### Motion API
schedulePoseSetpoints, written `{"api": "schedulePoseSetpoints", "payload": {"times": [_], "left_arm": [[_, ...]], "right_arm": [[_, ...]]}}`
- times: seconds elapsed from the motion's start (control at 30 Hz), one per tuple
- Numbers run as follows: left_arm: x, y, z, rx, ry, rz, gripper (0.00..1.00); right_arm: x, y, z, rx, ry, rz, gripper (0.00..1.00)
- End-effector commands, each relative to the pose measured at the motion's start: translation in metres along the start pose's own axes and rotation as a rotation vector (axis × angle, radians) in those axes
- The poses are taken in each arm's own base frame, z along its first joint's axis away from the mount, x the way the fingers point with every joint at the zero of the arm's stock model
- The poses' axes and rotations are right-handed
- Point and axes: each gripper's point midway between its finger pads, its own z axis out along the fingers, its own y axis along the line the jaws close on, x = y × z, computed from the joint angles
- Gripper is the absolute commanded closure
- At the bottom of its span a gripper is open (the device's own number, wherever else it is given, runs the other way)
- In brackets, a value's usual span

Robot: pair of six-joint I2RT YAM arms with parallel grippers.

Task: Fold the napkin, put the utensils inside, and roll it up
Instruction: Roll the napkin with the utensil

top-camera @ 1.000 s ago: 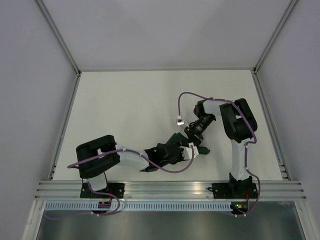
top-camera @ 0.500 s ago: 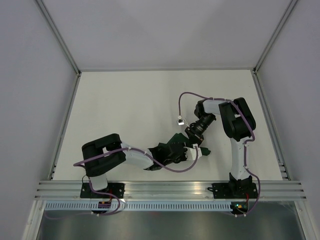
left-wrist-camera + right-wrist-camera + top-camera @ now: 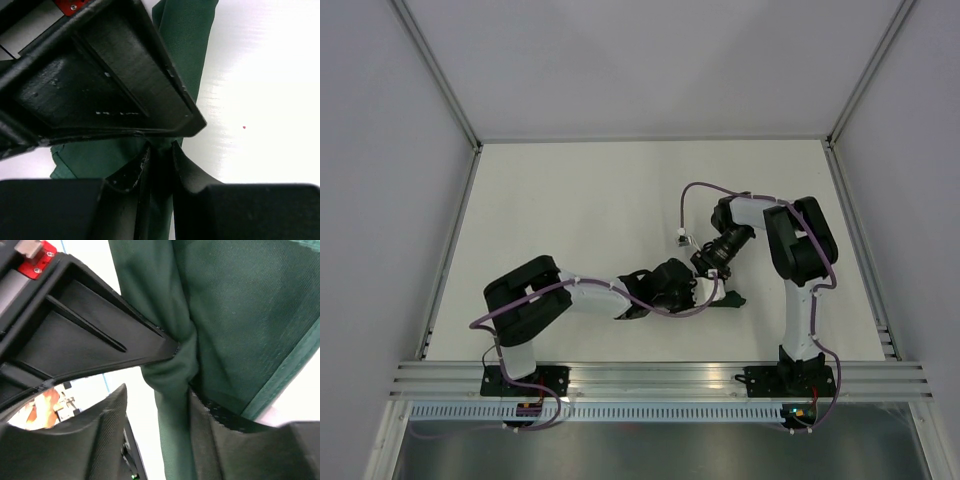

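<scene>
The dark green napkin (image 3: 730, 299) lies bunched on the white table between both grippers, mostly hidden under them in the top view. In the left wrist view my left gripper (image 3: 160, 147) has its jaws close together, with a fold of the napkin (image 3: 180, 35) pinched between them. In the right wrist view my right gripper (image 3: 157, 390) is open. A rolled ridge of the napkin (image 3: 240, 315) rests against its right finger (image 3: 225, 445), with a gap to the left finger (image 3: 95, 435). The two grippers (image 3: 678, 287) (image 3: 705, 280) nearly touch. No utensils are in view.
A small white connector (image 3: 679, 239) on the purple cable (image 3: 705, 187) hangs above the table near the right wrist. Metal rails (image 3: 660, 375) run along the near edge, and grey walls (image 3: 380, 200) close in the sides.
My left arm has reached further right and its jaws have closed on the cloth. My right gripper has opened. The napkin looks more gathered under the grippers.
</scene>
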Motion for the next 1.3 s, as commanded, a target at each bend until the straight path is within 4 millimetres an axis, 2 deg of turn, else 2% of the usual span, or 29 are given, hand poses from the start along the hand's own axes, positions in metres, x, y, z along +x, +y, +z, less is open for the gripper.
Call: {"api": "schedulePoseSetpoints", "payload": {"times": [0.0,0.17,0.33,0.43,0.47,0.53,0.57,0.63,0.67,0.7,0.73,0.77,0.8,0.83,0.87,0.93,0.97,1.0,1.03,1.07,1.1,1.13,1.17,1.23,1.27], "left_arm": [[0.050,-0.028,0.004,0.156,0.148,-0.135,0.98],[0.049,-0.029,0.003,0.229,0.147,-0.200,0.98],[0.051,-0.024,0.003,0.298,0.147,-0.299,0.98],[0.044,-0.021,0.005,0.351,0.131,-0.349,0.98],[0.043,-0.020,0.005,0.361,0.132,-0.364,0.98],[0.046,-0.015,0.007,0.386,0.149,-0.419,0.98],[0.048,-0.018,0.005,0.421,0.163,-0.448,0.98],[0.045,-0.007,0.008,0.421,0.162,-0.494,0.98],[0.049,-0.005,0.010,0.441,0.168,-0.527,0.98],[0.051,-0.005,0.008,0.454,0.183,-0.562,0.98],[0.045,0.001,0.010,0.463,0.171,-0.576,0.98],[0.046,-0.001,0.011,0.489,0.173,-0.596,0.98],[0.048,0.003,0.009,0.497,0.183,-0.630,0.98],[0.043,0.007,0.011,0.504,0.172,-0.638,0.97],[0.046,0.008,0.012,0.531,0.175,-0.670,0.97],[0.042,0.012,0.012,0.566,0.181,-0.714,0.97],[0.040,0.015,0.012,0.586,0.176,-0.737,0.97],[0.046,0.012,0.015,0.605,0.193,-0.759,0.97],[0.042,0.015,0.015,0.615,0.195,-0.772,0.97],[0.042,0.015,0.016,0.625,0.197,-0.783,0.97],[0.047,0.013,0.018,0.633,0.215,-0.796,0.97],[0.043,0.017,0.020,0.633,0.211,-0.798,0.96],[0.045,0.017,0.020,0.634,0.226,-0.814,0.96],[0.045,0.019,0.024,0.637,0.235,-0.831,0.96],[0.045,0.020,0.024,0.638,0.240,-0.841,0.96]], "right_arm": [[-0.018,-0.059,-0.009,0.247,-0.008,-0.203,0.40],[-0.037,-0.048,-0.039,0.343,-0.103,-0.219,0.33],[-0.046,-0.038,-0.074,0.406,-0.224,-0.230,0.32],[-0.048,-0.033,-0.094,0.432,-0.309,-0.241,0.31],[-0.044,-0.033,-0.099,0.440,-0.334,-0.231,0.32],[-0.047,-0.028,-0.112,0.481,-0.393,-0.275,0.32],[-0.038,-0.029,-0.111,0.489,-0.407,-0.262,0.31],[-0.042,-0.023,-0.124,0.566,-0.459,-0.330,0.31],[-0.032,-0.024,-0.116,0.572,-0.454,-0.327,0.31],[-0.038,-0.018,-0.128,0.640,-0.490,-0.396,0.31],[-0.037,-0.017,-0.129,0.671,-0.500,-0.420,0.30],[-0.025,-0.020,-0.119,0.687,-0.489,-0.413,0.29],[-0.031,-0.014,-0.129,0.751,-0.516,-0.478,0.28],[-0.029,-0.012,-0.128,0.772,-0.513,-0.505,0.27],[-0.021,-0.013,-0.117,0.773,-0.499,-0.511,0.27],[-0.023,-0.006,-0.120,0.831,-0.515,-0.575,0.25],[-0.018,-0.006,-0.107,0.822,-0.493,-0.595,0.26],[-0.020,-0.002,-0.110,0.862,-0.497,-0.637,0.25],[-0.020,-0.002,-0.107,0.879,-0.490,-0.653,0.24],[-0.015,-0.002,-0.090,0.864,-0.463,-0.673,0.24],[-0.018,-0.003,-0.093,0.918,-0.460,-0.704,0.22],[-0.018,-0.003,-0.088,0.926,-0.447,-0.721,0.22],[-0.015,-0.001,-0.071,0.908,-0.414,-0.744,0.21],[-0.016,-0.004,-0.065,0.942,-0.383,-0.766,0.21],[-0.015,-0.002,-0.052,0.929,-0.358,-0.787,0.21]]}}
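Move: The left gripper already pinches the rolled napkin near its middle, which lies about 2 cm to its left and 1 cm below; the loose flap still to be rolled up spreads some 5 cm ahead and 2 cm left of it, 2 cm lower. For the right gripper, opened around the roll, the roll's middle lies about 3 cm left, 1 cm back and 1 cm below, while the roll's right end is roughly 6 cm to its right and 2 cm back. Keep the left gripper's pinch and roll the napkin forward onto its flap, turning the wrist over forward by nearly 60 degrees while creeping about 4 cm forward. Free the right gripper, opening it wider as it swings some 9 cm forward, up and to the right; then bring it back and down, wrist wound back about 65 degrees, to just over the roll's right part, still open. ##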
